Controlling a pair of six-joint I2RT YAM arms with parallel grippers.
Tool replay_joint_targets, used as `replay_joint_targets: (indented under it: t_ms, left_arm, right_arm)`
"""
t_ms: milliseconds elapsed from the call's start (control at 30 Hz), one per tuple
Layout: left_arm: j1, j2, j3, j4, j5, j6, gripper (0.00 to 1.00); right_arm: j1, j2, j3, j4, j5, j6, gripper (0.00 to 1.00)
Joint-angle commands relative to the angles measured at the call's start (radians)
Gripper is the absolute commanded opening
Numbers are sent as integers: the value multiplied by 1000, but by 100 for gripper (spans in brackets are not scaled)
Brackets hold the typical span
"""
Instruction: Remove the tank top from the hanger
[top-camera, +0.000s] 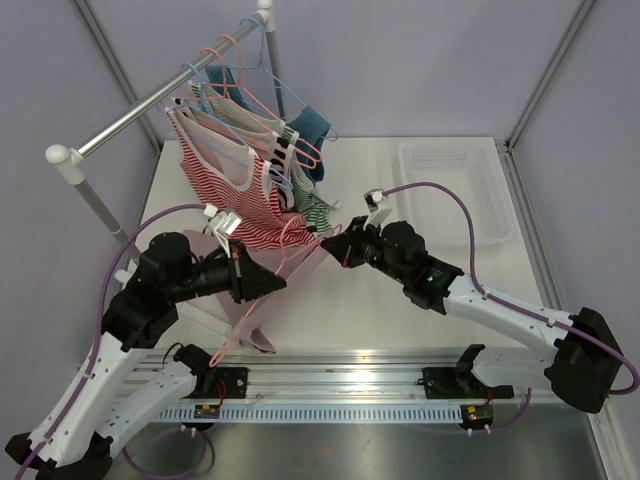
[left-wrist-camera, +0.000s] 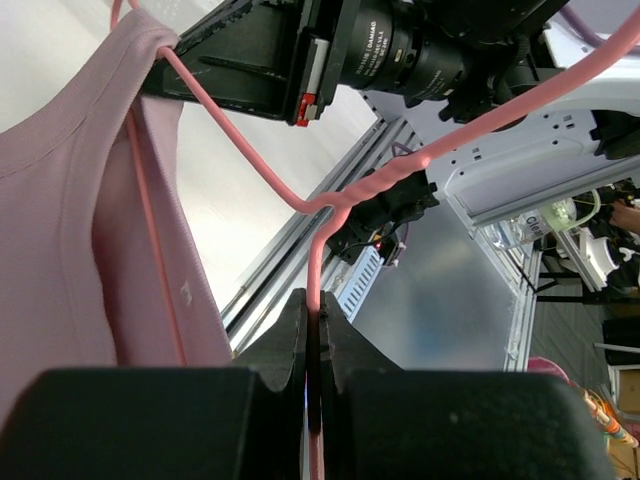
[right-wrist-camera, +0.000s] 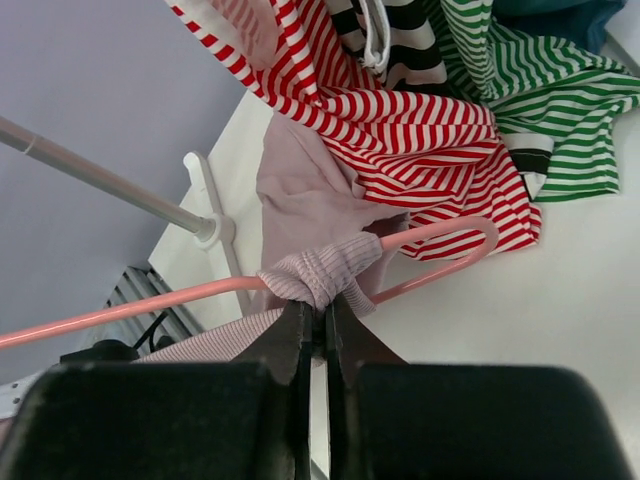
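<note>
The pale pink tank top hangs on a pink wire hanger held low over the table's near left. My left gripper is shut on the hanger's wire stem just below its twisted neck. My right gripper is shut on the tank top's ribbed strap, bunched up on the hanger's rounded shoulder end. In the top view, the right gripper meets the left gripper from the right. The pink fabric drapes to the left of the hanger wire in the left wrist view.
A clothes rack rail crosses the back left and carries several hangers with red, green and black striped garments. Their hems lie on the table just beyond the right gripper. A white tray sits at the back right. The rack's foot stands nearby.
</note>
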Motion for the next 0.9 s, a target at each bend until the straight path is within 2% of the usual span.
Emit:
replay_joint_targets:
  t_ms: [0,100,233,333,367,500,633,733,867]
  left_arm:
    - [-6,-16,55,-3,-31,40,0]
    - [-6,-5,84,-95,-114,93,0]
    - [-6,-8,104,-112,-51,126,0]
    - [-6,-14,111,-55,77,107,0]
    - [-6,-17,109,18,155,68,0]
    - [-6,-8,149,150,220,-3,0]
    - [-8,28,203,311,178,-60,0]
    - [-12,56,212,475,86,-80,0]
    - [-40,142,200,696,-107,-31,0]
  right_arm:
    - [6,-37,24,-30,85,-46,0]
    - [2,-71,25,-139,160,-81,0]
    - [-57,-126,51,-300,287,-106,0]
    - [-172,-156,108,-408,275,-132,0]
    - [-230,-160,128,-431,273,-151,0]
    - [-286,-161,245,-530,241,-207,0]
    - [-286,-157,361,-550,42,-241,0]
    - [-287,-166,421,-546,-152,-241,0]
    - [-286,-187,498,-547,-329,-227,0]
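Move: The left fingers hold the pink hanger near its neck; the right fingers are already shut on the pink tank top's far strap, with the hanger's rounded tip sticking out some 3 cm ahead and 3 cm to the right of the right hand, about level. From the left hand that tip is roughly 13 cm ahead and 12 cm right. From the right hand, the red-striped hem hangs about 12 cm ahead, 5 cm left and 12 cm lower, the green-striped one 16 cm ahead, 1 cm left, equally low. Keeping its pinch on the strap, the right hand pulls it out past the hanger's tip, some 14 cm to the right and about 5 cm forward while turning clockwise, then swings upward by roughly as much again, easing back and a little left as it turns back. The left hand keeps hold of the hanger, shifts only a centimetre or so at first, then also rises about 14 cm, tilting its fingers and the hanger upward. ##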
